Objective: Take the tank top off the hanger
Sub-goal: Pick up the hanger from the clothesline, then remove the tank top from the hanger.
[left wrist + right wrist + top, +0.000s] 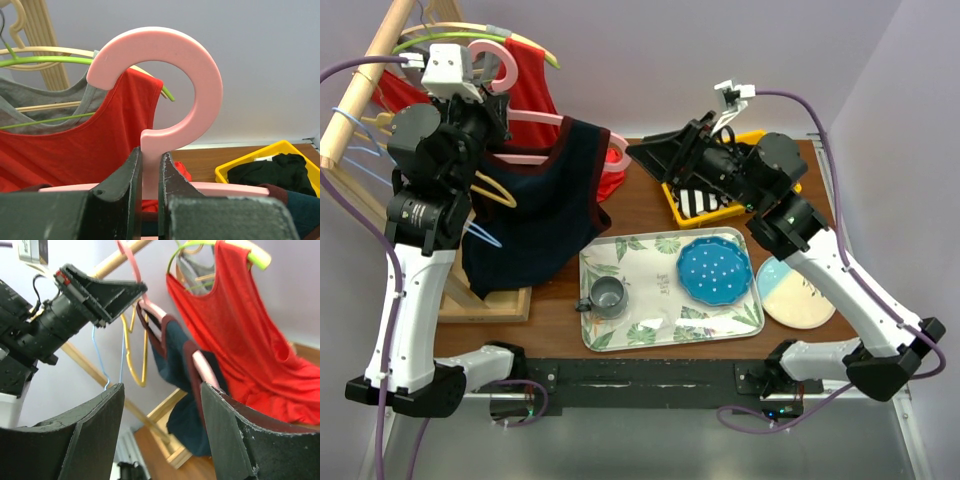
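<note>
A dark navy tank top (535, 210) with maroon trim hangs on a pink hanger (535, 120), which is off the rail. My left gripper (480, 90) is shut on the hanger's neck (150, 165), just below its pink hook (200, 75). My right gripper (633, 151) stands open beside the hanger's right end, by the top's shoulder, holding nothing. In the right wrist view the tank top (175, 355) and the hanger's pink arm (205, 367) show between and beyond the open fingers (100, 425), with my left gripper (132, 290) further back.
A red tank top (525, 95) hangs on a green hanger (450, 38) on the wooden rack (365, 80), with yellow and blue hangers nearby. A yellow bin (675, 205) holds dark clothes. A tray (620, 335) carries a grey mug (608, 295) and blue plate (715, 270).
</note>
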Robot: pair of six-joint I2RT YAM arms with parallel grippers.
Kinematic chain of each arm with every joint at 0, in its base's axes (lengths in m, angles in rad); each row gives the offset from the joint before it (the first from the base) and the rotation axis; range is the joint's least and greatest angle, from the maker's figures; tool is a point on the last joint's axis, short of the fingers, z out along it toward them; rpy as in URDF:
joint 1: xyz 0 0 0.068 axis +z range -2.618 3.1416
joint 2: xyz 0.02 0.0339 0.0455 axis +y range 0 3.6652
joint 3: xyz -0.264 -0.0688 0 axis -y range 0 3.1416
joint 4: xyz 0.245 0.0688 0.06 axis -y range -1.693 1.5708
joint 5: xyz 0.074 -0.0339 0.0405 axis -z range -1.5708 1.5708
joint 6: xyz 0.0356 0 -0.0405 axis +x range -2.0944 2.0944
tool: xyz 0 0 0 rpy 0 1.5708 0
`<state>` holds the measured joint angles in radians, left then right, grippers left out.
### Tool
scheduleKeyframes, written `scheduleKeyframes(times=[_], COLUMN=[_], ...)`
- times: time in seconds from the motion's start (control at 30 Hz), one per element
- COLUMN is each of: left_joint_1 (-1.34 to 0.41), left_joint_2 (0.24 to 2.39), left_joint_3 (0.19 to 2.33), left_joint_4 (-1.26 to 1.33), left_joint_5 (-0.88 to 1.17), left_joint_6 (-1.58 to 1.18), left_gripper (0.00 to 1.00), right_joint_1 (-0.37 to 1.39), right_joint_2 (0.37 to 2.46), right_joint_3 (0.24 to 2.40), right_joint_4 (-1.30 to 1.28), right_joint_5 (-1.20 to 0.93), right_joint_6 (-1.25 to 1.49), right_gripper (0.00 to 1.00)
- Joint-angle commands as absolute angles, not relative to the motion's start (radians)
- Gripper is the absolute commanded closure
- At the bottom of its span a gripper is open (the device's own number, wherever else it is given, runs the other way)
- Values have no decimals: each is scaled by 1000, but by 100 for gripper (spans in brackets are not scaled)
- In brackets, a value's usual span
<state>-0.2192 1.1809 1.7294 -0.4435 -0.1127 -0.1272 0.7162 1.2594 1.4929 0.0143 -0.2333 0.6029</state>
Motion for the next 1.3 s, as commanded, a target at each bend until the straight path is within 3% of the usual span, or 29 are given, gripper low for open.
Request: scheduleKeyframes(times=[0.0, 0.47, 0.57, 0.63, 0.67, 0.73, 0.77, 1.27], left_joint_1=[-221, -221, -221, -221, -221, -221, -221, -221], left_joint_2=[1184, 1180, 1177, 1177, 1177, 1178, 1178, 1183], left_joint_3=[1750, 1775, 1779, 1781, 1781, 1779, 1779, 1792], left_joint_4=[-393, -403, -402, -399, -399, -402, -408, -433], left_joint_5=[-146, -109, -95, -86, -86, -95, -103, -178], left_joint_6=[-127, -181, -193, -198, -195, -189, -181, -163], left_gripper=[100, 100, 100, 100, 100, 100, 100, 100], right_joint_1=[804, 891, 899, 903, 904, 902, 903, 891], right_joint_2=[1304, 1483, 1522, 1525, 1523, 1500, 1488, 1247], right_joint_3=[1557, 1689, 1716, 1715, 1712, 1692, 1681, 1410], right_joint_4=[-60, -97, -84, -66, -51, -32, -9, 160], right_joint_5=[-163, 112, 117, 136, 144, 169, 179, 353], right_joint_6=[631, 485, 473, 463, 456, 446, 434, 345], right_gripper=[33, 34, 38, 50, 71, 94, 100, 100])
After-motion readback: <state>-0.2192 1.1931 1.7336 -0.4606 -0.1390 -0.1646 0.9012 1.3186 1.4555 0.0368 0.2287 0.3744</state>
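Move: The navy tank top's right shoulder strap, draped over the pink hanger, lies about 5 cm ahead of the right hand, 8 cm to its left and 7 cm below. The hanger's bare end is nearer, 3 cm ahead, 3 cm left and 8 cm lower. The red top hangs 17 cm ahead, 13 cm left, 15 cm lower; the yellow bin is 17 cm ahead, 18 cm right, 45 cm down. From the left hand the strap is 12 cm right, 3 cm back, 7 cm below. The tank top's near shoulder strap is what the open right hand goes for: it swings left about 8 cm, sinking nearly 7 and ending 5 farther forward, then shuts and pinches the cloth. Holding it, the hand draws back right some 5 cm, rising a little and turning clockwise, towards the hanger's free end. The left hand keeps its grip on the hanger's neck, nearly still. ##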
